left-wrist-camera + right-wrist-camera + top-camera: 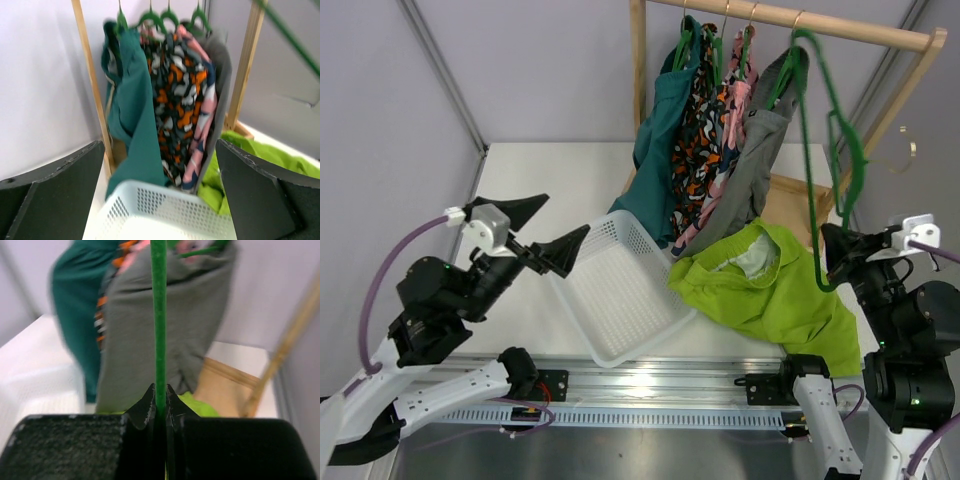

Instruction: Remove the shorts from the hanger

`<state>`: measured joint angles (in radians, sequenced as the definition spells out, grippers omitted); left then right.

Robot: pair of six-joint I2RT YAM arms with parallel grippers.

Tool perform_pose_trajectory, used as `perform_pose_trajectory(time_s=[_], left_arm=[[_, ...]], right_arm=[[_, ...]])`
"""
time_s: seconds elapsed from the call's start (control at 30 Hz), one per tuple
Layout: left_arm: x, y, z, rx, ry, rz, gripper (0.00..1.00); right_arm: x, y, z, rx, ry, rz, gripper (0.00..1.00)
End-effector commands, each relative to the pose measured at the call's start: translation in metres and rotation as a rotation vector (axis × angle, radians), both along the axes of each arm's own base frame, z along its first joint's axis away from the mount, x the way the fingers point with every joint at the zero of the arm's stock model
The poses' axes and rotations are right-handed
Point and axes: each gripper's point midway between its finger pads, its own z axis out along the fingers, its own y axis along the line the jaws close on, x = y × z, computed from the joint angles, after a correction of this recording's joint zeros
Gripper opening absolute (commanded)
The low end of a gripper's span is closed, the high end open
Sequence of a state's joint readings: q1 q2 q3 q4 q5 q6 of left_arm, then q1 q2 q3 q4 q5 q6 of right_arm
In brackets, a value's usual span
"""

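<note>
The lime green shorts lie crumpled on the table, below the rack and off the hanger. They show at the right edge of the left wrist view and as a small patch behind the right fingers. The empty green hanger is off the wooden rail. My right gripper is shut on its lower bar, and the thin green rod rises straight from the closed jaws. My left gripper stands wide open over the basket's left end, nothing between its fingers.
A white perforated basket sits tilted between the arms, its rim just under the left fingers. The wooden rack carries teal, patterned and grey garments on green hangers. Rack uprights stand at both sides.
</note>
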<state>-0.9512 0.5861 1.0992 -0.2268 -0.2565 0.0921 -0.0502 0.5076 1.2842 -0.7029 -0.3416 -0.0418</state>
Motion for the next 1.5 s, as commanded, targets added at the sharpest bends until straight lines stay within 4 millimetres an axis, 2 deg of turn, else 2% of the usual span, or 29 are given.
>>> perform_pose_trajectory(time_s=[0.0, 0.07, 0.17, 0.23, 0.33, 0.4, 0.5, 0.53, 0.63, 0.67, 0.73, 0.77, 0.8, 0.83, 0.9, 1.0, 1.2, 1.33, 1.47], left_arm=[[0.002, 0.001, -0.008, -0.068, 0.049, 0.01, 0.99], [0.003, 0.0, -0.015, -0.066, 0.06, 0.008, 0.99], [0.004, -0.002, -0.019, -0.058, 0.063, 0.007, 0.99], [0.003, -0.005, -0.021, -0.05, 0.064, -0.006, 0.99], [0.001, -0.016, -0.023, -0.061, 0.079, -0.05, 0.99], [0.002, -0.023, -0.026, -0.055, 0.092, -0.072, 0.99], [0.002, -0.033, -0.028, -0.048, 0.102, -0.101, 0.99], [0.002, -0.035, -0.028, -0.054, 0.11, -0.108, 0.99], [0.002, -0.043, -0.032, -0.061, 0.124, -0.136, 0.99], [0.001, -0.045, -0.033, -0.063, 0.126, -0.149, 0.99], [0.0, -0.048, -0.034, -0.075, 0.137, -0.16, 0.99], [0.0, -0.05, -0.038, -0.072, 0.144, -0.166, 0.99], [-0.001, -0.052, -0.036, -0.084, 0.141, -0.181, 0.99], [-0.002, -0.053, -0.037, -0.089, 0.142, -0.187, 0.99], [-0.002, -0.056, -0.039, -0.091, 0.144, -0.198, 0.99], [-0.001, -0.06, -0.042, -0.097, 0.148, -0.204, 0.99], [0.001, -0.069, -0.045, -0.083, 0.152, -0.224, 0.99], [-0.001, -0.075, -0.047, -0.073, 0.155, -0.25, 0.99], [-0.003, -0.078, -0.052, -0.069, 0.169, -0.27, 0.99]], right_arm=[[0.002, -0.059, 0.026, 0.187, -0.048, -0.357, 0.0], [0.0, -0.069, 0.009, 0.171, 0.016, -0.422, 0.0], [-0.005, -0.07, -0.012, 0.123, 0.101, -0.428, 0.0], [-0.002, -0.076, -0.029, 0.095, 0.164, -0.461, 0.0], [0.009, -0.086, -0.041, 0.045, 0.212, -0.51, 0.0], [0.019, -0.084, -0.04, 0.036, 0.225, -0.495, 0.0], [0.044, -0.083, -0.035, 0.03, 0.254, -0.486, 0.0], [0.061, -0.083, -0.032, 0.026, 0.277, -0.482, 0.0], [0.086, -0.084, -0.028, 0.027, 0.33, -0.472, 0.0], [0.104, -0.086, -0.017, 0.044, 0.343, -0.447, 0.0], [0.122, -0.082, -0.006, 0.067, 0.357, -0.369, 0.0], [0.142, -0.099, -0.015, 0.084, 0.416, -0.397, 0.0], [0.147, -0.101, 0.012, 0.084, 0.365, -0.384, 0.0], [0.151, -0.102, 0.01, 0.08, 0.403, -0.369, 0.0], [0.169, -0.106, 0.019, 0.061, 0.411, -0.321, 0.0], [0.18, -0.104, 0.022, 0.021, 0.411, -0.272, 0.0], [0.201, -0.11, 0.004, -0.002, 0.481, -0.247, 0.0], [0.213, -0.112, -0.022, 0.036, 0.572, -0.224, 0.0], [0.212, -0.113, -0.04, 0.034, 0.623, -0.219, 0.0]])
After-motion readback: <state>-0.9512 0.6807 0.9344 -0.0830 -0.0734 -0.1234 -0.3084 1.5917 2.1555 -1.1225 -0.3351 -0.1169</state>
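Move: The rack's rod, just inside its right post, is the right hand's goal: about 30 cm ahead, 9 cm to the right and 12 cm above it. The grey shorts hang some 25 cm ahead and 9 cm left of that hand, and the lime shorts lie about 8 cm ahead and 40 cm below. From the open left hand the lime shorts are roughly 41 cm to the right, 8 cm ahead and 43 cm below; the basket is 8 cm ahead, 5 cm right, equally low. Swinging first right and slightly down, then driving forward about 20 cm, the right hand carries the empty green hanger to the right end of the rod, keeping its grip, turning clockwise and finally tipping down some 35 degrees. The left hand, still open and empty, drifts right and down over the basket towards the lime shorts. ##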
